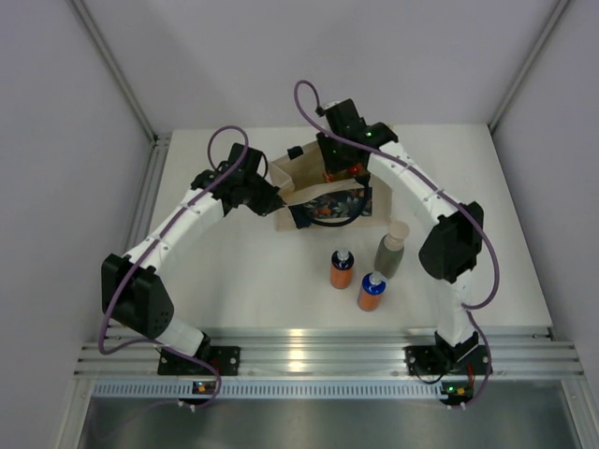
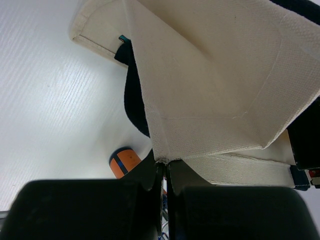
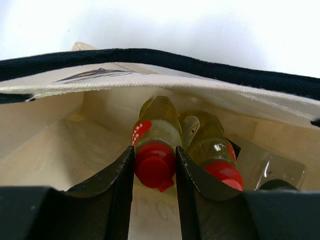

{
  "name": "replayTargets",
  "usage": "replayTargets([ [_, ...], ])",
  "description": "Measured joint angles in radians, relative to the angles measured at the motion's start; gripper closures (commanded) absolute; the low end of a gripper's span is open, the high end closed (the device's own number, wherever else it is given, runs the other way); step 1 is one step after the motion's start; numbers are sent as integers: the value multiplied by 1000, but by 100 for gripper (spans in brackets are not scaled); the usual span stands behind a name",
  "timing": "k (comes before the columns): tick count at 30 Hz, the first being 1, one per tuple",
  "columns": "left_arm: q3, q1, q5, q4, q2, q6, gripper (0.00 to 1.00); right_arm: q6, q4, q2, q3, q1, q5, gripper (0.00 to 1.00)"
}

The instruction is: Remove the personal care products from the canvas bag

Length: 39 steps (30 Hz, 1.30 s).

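Note:
The canvas bag (image 1: 292,178) lies at the table's far middle, its mouth held open. My left gripper (image 1: 271,198) is shut on the bag's fabric edge (image 2: 215,75), pinching a corner between its fingertips (image 2: 166,167). My right gripper (image 1: 335,168) reaches inside the bag (image 3: 50,145), and its jaws (image 3: 154,160) press both sides of the red cap of a yellow bottle (image 3: 156,125). A second yellow bottle (image 3: 212,145) and a pale bottle with a dark cap (image 3: 277,175) lie beside it. Two orange bottles (image 1: 343,269) (image 1: 372,292) and a grey-green bottle (image 1: 391,251) stand on the table.
The three standing bottles are grouped just in front of the bag, between the two arms. One orange bottle (image 2: 125,162) shows under the left wrist. Grey walls close in the white table on the left, back and right.

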Motion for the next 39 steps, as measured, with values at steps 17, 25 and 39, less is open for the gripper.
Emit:
replayTargets([
  [17,0,0,0,0,0,0,100,-17,-45,-92,58,5,8,100],
  [25,0,0,0,0,5,0,100,-37,-89,-141,115,11,14,100],
  [39,0,0,9,0,6,0,100,-46,-146,-240,198,13,29,100],
])
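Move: The right hand already pinches the red cap of a yellow bottle inside the canvas bag; the bottle's middle hangs about 9 cm below the hand. The second red-capped bottle stands 6 cm to the right, level fore and aft, 10 cm below; the black-capped clear bottle is some 11 cm to the right and 12 cm lower. The bag's front rim lies about 7 cm straight back, roughly 2 cm lower. From the left hand, the held bottle is 9 cm ahead, 11 cm right, 8 cm below. Keep the right gripper pinched on the red cap and draw the yellow bottle up through the bag's mouth by about 17 cm, away from the second red-capped bottle, easing back and a little right as it rises and letting the fingers tilt some 15 degrees outward. Hold the left gripper still, shut on the bag's front-left rim. ##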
